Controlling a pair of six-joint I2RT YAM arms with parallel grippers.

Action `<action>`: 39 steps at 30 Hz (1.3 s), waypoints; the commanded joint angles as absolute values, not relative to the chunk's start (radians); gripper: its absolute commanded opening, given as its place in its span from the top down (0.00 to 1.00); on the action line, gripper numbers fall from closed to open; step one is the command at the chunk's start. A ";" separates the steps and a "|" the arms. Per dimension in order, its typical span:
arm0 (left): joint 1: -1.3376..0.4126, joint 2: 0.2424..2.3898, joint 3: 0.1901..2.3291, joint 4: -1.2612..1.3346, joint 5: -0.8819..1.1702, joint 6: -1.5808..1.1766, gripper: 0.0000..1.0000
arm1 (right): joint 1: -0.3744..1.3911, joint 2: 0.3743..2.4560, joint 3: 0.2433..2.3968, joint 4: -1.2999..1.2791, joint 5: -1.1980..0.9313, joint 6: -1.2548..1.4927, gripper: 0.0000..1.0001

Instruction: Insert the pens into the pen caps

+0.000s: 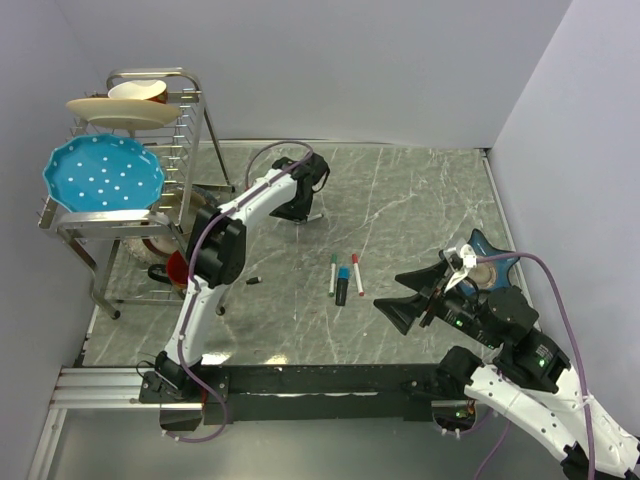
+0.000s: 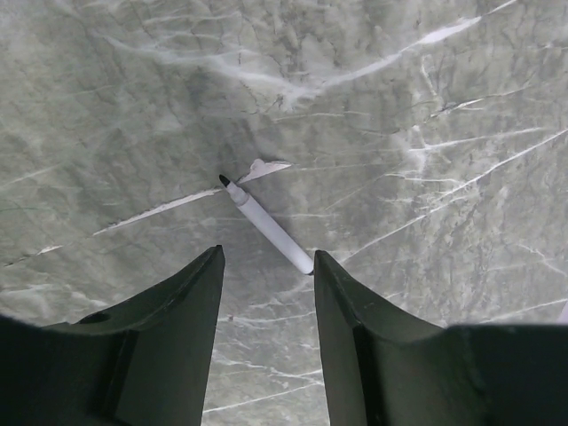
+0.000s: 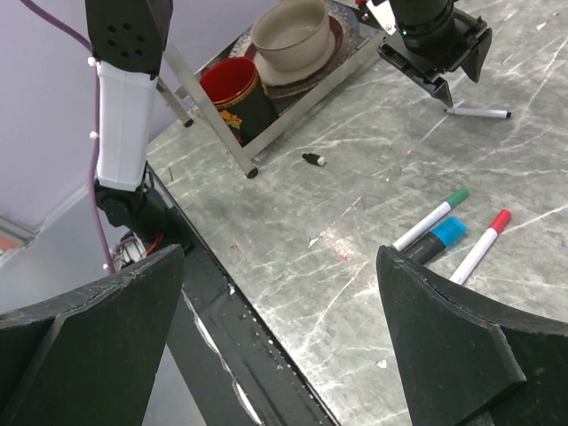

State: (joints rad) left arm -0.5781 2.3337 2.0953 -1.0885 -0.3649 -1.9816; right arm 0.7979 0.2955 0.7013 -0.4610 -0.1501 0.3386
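Note:
A thin white pen [image 2: 266, 226] with a bare black tip lies on the marble, its rear end beside my left gripper's right fingertip [image 2: 319, 259]. The left gripper [image 2: 266, 257] is open just short of it, with nothing between its fingers. From above, that gripper [image 1: 303, 214] is at the table's far middle, over the pen [image 1: 313, 217]. A loose black cap [image 1: 254, 280] [image 3: 312, 160] lies near the rack. Mid-table lie three pens: green-capped [image 1: 333, 272], thick black with blue [image 1: 342, 286] and red-capped [image 1: 357, 273]. My right gripper [image 1: 388, 288] [image 3: 280, 257] is wide open and empty to their right.
A metal dish rack [image 1: 190, 150] stands at the far left, holding a blue plate [image 1: 103, 178], a cream plate [image 1: 122, 110], a red cup [image 3: 232, 89] and a bowl [image 3: 288, 35]. A teal star-shaped object [image 1: 482, 248] lies by the right arm. The table's black front edge [image 3: 240, 328] is below my right fingers.

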 commanded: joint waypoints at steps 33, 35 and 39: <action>-0.557 2.447 2.126 -1.194 -0.153 -2.172 0.90 | 0.796 0.264 0.747 -0.494 -0.100 0.313 0.04; -0.558 2.431 2.114 -1.193 -0.181 -2.154 0.91 | 0.796 0.256 0.750 -0.495 -0.098 0.316 0.04; -0.571 2.408 2.100 -1.215 -0.247 -2.114 0.90 | 0.796 0.255 0.752 -0.505 -0.101 0.318 0.04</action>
State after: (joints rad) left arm -0.5484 2.4332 2.1437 -1.1370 -0.2111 -1.9995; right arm 0.7979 0.2668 0.7040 -0.5053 -0.1146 0.3202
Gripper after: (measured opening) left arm 0.121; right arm 0.963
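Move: The uncapped pen lies almost under the left hand's half-open fingers, about 1 cm ahead, 2 cm to the right and 5 cm below. At that same level the black cap is some 14 cm back and 11 cm left of the hand; the green-capped pen is about 13 cm back and 8 cm right, and the blue-capped marker roughly 15 cm back and 10 cm right. From the right hand the uncapped pen lies about 35 cm ahead, 17 cm left and 27 cm below. Straight down, about 4 cm, the left hand sinks onto the uncapped pen with its fingers half open. Near the bottom they close and pinch the pen's barrel between the pads, while the hand eases back about 1 cm and the wrist tilts some 10 degrees, bringing the fingers closer to vertical. ##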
